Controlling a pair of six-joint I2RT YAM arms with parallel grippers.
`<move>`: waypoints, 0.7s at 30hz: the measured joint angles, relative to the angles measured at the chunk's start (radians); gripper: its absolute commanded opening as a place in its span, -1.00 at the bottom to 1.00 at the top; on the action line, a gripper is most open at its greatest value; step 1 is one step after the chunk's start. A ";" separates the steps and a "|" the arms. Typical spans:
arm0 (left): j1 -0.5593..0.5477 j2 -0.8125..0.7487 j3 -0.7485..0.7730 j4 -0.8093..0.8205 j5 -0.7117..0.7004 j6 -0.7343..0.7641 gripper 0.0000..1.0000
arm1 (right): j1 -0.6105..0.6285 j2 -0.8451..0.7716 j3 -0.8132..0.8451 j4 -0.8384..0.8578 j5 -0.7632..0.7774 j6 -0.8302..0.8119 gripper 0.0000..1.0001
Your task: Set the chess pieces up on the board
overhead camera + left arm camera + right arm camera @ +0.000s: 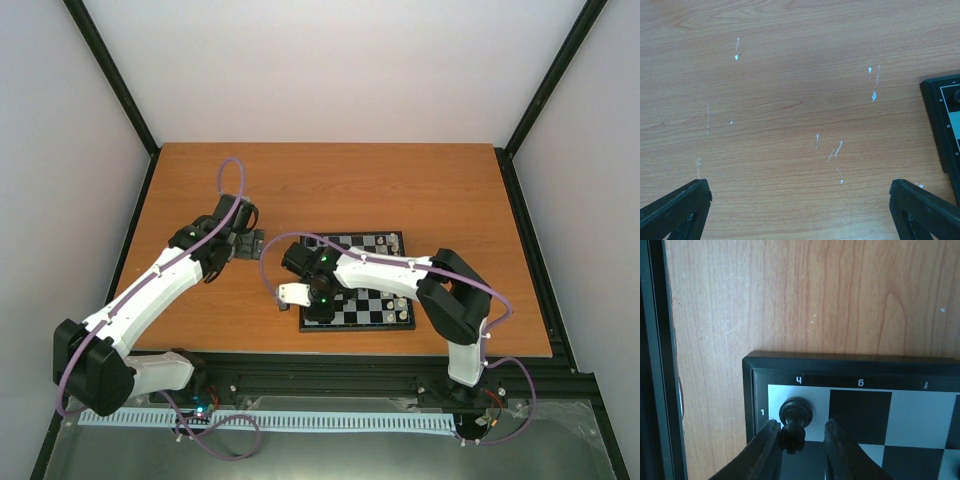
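The board (860,412) has black and light grey squares; in the top view it (360,326) lies right of centre. A black chess piece (796,415) stands upright on the light corner square. My right gripper (801,432) hovers over it, open by a narrow gap. The left finger (765,445) touches the piece's head and the right finger (840,445) stands clear of it. Several other chess pieces (385,242) stand along the board's far and right parts. My left gripper (800,200) is wide open over bare wood, left of the board's corner (940,115).
The orange-brown wooden table (330,190) is ringed by a black frame rail (652,365), which runs close beside the board's corner. White walls enclose the back and sides. A black piece (956,96) shows at the edge of the left wrist view.
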 measured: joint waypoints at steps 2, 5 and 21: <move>0.000 0.000 0.000 0.000 0.000 0.000 0.99 | 0.000 -0.010 0.000 0.000 0.012 0.000 -0.48; 0.000 0.001 0.000 0.000 0.000 0.000 0.99 | 0.000 -0.063 -0.009 0.001 0.019 -0.004 -0.45; 0.000 0.010 0.000 0.000 -0.001 0.000 0.99 | -0.236 -0.208 -0.132 0.037 -0.007 -0.019 -0.52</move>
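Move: Some 7 cm ahead and 9 cm to the right of the right hand, about 2 cm lower, lies the heap of loose black pieces. The black rook on h1 stands directly at the hand, its middle about 1 cm below. A small pawn on g4 stands 3 cm ahead and 8 cm right; the e2 pawn is 9 cm ahead and 3 cm right. For the left hand, the heap lies roughly 22 cm right, 7 cm back and 16 cm down. Rising clear of the h1 rook with its fingers already loosened, the right hand goes up about 6 cm, then swings forward and to the right, some 6 cm each way, over the board towards the heap of black pieces. It sinks a couple of centimetres on the way across and turns roughly 10 degrees clockwise, fingers staying slightly open. ##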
